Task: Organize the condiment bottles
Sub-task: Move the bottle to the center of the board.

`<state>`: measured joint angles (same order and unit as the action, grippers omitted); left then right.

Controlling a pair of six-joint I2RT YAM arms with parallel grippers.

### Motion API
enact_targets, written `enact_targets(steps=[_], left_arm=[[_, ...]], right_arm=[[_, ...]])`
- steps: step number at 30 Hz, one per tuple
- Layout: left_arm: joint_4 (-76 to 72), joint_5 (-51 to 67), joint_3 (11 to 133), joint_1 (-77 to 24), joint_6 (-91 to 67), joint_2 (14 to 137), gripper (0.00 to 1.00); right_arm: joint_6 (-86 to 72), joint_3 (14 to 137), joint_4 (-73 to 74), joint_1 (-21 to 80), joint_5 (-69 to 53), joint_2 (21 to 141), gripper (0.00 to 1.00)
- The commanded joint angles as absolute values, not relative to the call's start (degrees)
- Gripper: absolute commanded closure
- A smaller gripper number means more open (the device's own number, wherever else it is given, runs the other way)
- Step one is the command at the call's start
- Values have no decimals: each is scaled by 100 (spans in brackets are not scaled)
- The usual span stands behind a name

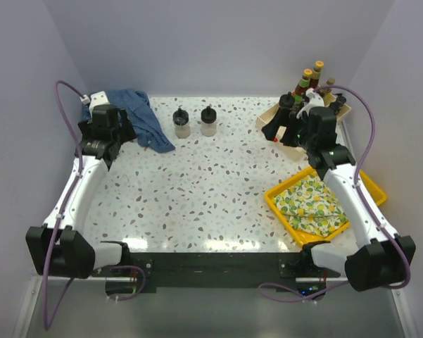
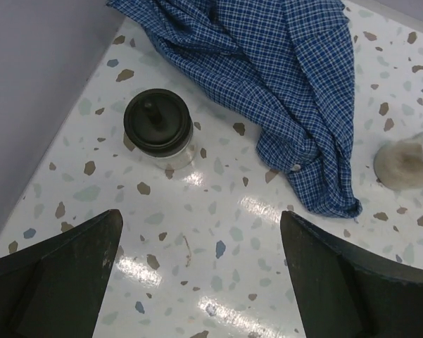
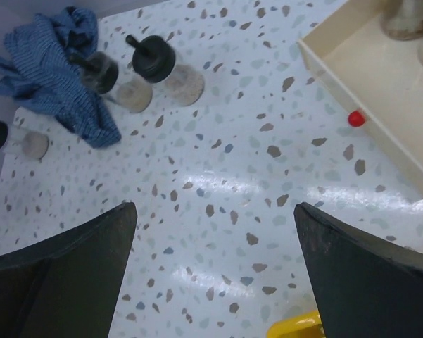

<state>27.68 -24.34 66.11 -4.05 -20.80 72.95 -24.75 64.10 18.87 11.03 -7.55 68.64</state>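
Two squat clear black-lidded jars stand at the back middle of the table; the right wrist view shows them side by side. A third jar stands near the left wall, beside the blue cloth and ahead of my left gripper, which is open and empty above the table. Slim sauce bottles stand in the beige tray at the back right. My right gripper hovers open and empty just left of that tray.
A crumpled blue checked cloth lies at the back left. A yellow tray holding a lemon-print cloth sits at the front right. A small red bit lies by the beige tray's wall. Walls close in on three sides.
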Motion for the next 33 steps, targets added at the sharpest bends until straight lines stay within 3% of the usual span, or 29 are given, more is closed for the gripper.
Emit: enact_targets(steps=[1, 7, 15, 19, 26, 27, 31, 33], left_arm=[[2593, -1847, 7066, 0, -2267, 8223, 0], [2803, -1960, 7795, 492, -2294, 9393, 2], [2487, -2021, 8042, 817, -2215, 9992, 4], [2496, -1847, 8200, 932, -2189, 10327, 13], [2531, -2030, 8209, 949, -2110, 10511, 19], [2496, -2030, 8200, 958, -2075, 10512, 21], [2364, -1750, 8165, 958, -1767, 10450, 46], [2391, -1766, 8130, 958, -1696, 10372, 50]], right_arm=[[-2663, 5925, 1951, 1309, -1554, 6364, 1], [-2348, 5361, 1775, 1327, -1416, 5880, 1], [-2197, 5309, 1934, 1336, -1414, 6003, 1], [-2233, 5142, 1793, 1327, -1380, 5924, 1], [-2180, 5247, 1863, 1336, -1301, 5898, 1], [-2171, 5291, 1907, 1327, -1292, 5889, 1], [-2145, 5326, 2179, 1327, -1248, 5740, 1], [-2145, 5396, 2293, 1336, -1301, 5600, 1]])
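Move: The bottle to fetch, a black-lidded jar, stands about 8 cm ahead of the left gripper, 8 cm to its left and 16 cm below. The blue towel lies some 17 cm beyond the bottle and 8 cm to its right. Two more jars stand about 19 cm ahead of the left gripper, one some 21 cm and the other 32 cm to its right. From the right gripper the bottle is about 63 cm left and 10 cm ahead, 20 cm lower. Bring the left gripper down some 12 cm while reaching forward and left about 8 cm each, tipping the fingers roughly 15 degrees further down so they straddle the bottle, then start closing them from wide open until they meet its sides at the lid. Meanwhile draw the open right gripper back and down, away from the wooden tray. ##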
